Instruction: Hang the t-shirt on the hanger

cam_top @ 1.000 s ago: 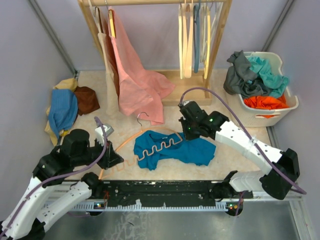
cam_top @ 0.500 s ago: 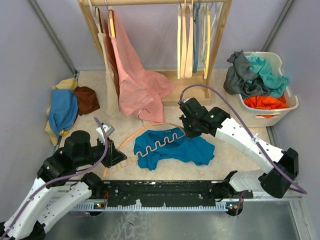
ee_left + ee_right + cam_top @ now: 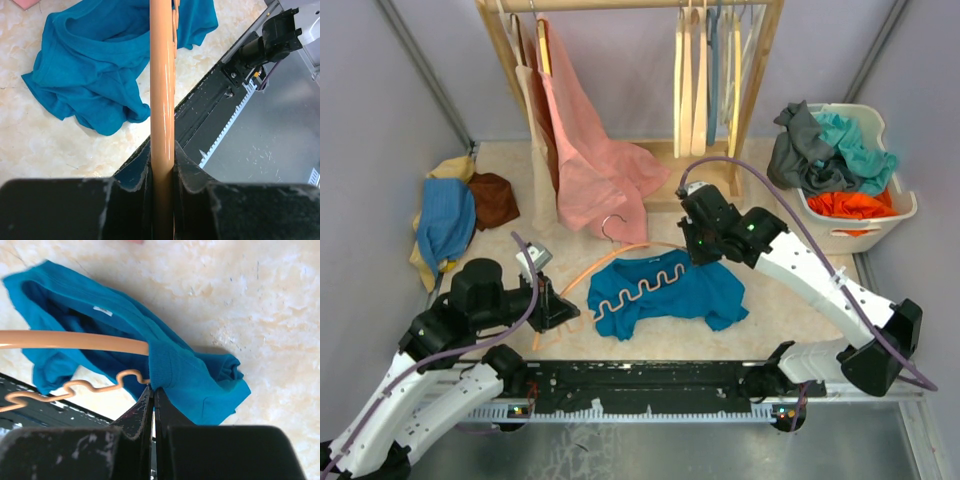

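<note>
The deep teal t-shirt point(image 3: 675, 295) lies crumpled on the floor, with the hanger's point(image 3: 638, 289) wavy bar across it. My left gripper point(image 3: 555, 312) is shut on the hanger's left arm point(image 3: 162, 100), and the shirt point(image 3: 95, 75) lies beyond it. My right gripper point(image 3: 698, 255) is shut on the shirt's ribbed collar point(image 3: 165, 367), which wraps over the hanger's right arm point(image 3: 75, 340). In the right wrist view the gripper point(image 3: 154, 395) pinches the cloth, and a white neck label point(image 3: 102, 311) shows inside the shirt. The metal hook point(image 3: 608, 225) points towards the rack.
A wooden clothes rack point(image 3: 760, 70) stands at the back with a pink garment point(image 3: 590, 160) and cream hangers point(image 3: 705, 80). A white basket point(image 3: 880, 225) of clothes is at the right. A pile of blue and brown cloth point(image 3: 445, 220) lies at the left. A black rail point(image 3: 650, 385) runs along the near edge.
My right gripper has moved away from the bases with the collar, drawing the shirt along the hanger's right arm. The hanger and my left gripper have shifted slightly right and farther away.
</note>
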`<state>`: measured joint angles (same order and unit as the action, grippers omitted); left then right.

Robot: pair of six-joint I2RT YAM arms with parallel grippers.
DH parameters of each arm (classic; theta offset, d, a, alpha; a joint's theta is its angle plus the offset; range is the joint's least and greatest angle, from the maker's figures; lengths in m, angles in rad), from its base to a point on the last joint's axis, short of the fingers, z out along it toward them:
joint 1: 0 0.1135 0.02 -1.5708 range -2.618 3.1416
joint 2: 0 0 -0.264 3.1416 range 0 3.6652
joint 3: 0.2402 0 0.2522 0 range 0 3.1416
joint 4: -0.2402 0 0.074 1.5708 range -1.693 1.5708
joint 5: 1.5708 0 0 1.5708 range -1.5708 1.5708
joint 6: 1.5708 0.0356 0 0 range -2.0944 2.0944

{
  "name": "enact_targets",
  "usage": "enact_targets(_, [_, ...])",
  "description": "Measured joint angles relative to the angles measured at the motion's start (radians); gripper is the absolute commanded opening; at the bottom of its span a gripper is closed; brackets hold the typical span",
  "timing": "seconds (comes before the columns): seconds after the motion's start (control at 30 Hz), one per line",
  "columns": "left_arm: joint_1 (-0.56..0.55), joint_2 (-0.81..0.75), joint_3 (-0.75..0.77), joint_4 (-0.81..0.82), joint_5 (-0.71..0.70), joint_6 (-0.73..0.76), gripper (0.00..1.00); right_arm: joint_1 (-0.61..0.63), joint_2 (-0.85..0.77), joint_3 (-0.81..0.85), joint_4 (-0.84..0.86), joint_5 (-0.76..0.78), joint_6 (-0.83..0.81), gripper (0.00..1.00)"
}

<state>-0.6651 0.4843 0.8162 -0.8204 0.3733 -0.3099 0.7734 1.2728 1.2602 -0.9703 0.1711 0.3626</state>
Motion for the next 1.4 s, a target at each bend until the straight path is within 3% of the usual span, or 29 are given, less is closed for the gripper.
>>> enact_targets(0.53, [0.000,-0.002,0.000,0.020,0.008,0.004,0.01,-0.002,0.044,0.163,-0.007,-0.103,-0.023,0.00])
enact_targets(0.93, [0.000,0.056,0.067,0.008,-0.008,0.098,0.02,-0.002,0.045,0.214,-0.113,-0.156,-0.088,0.00])
enact_targets(1.4, [0.000,0.095,0.100,0.048,0.040,0.178,0.02,0.001,0.046,0.398,-0.175,-0.150,-0.100,0.00])
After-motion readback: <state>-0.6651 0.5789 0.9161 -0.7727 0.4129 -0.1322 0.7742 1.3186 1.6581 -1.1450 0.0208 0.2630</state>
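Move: My right hand pinches the t-shirt's collar edge. The hanger's right end, just inside the collar, lies about 3 cm ahead and 1 cm left of that hand, almost level. The hanger's hook is some 17 cm left and 6 cm farther out; the shirt's bulk lies about 5 cm back, 5 cm left and 13 cm below. My left hand holds the hanger's left arm; the collar opening is roughly 16 cm to its right, 9 cm ahead and 12 cm lower. I keep the collar edge pinched in my right hand and hoist it about 10 cm in two pulls around the hanger's end, the first slanting left; in between I ease back a little and turn the wrist some 10 degrees counter-clockwise. My left hand, still gripping the hanger, waits, then lifts it about 3 cm and slightly forward, tipping it. ##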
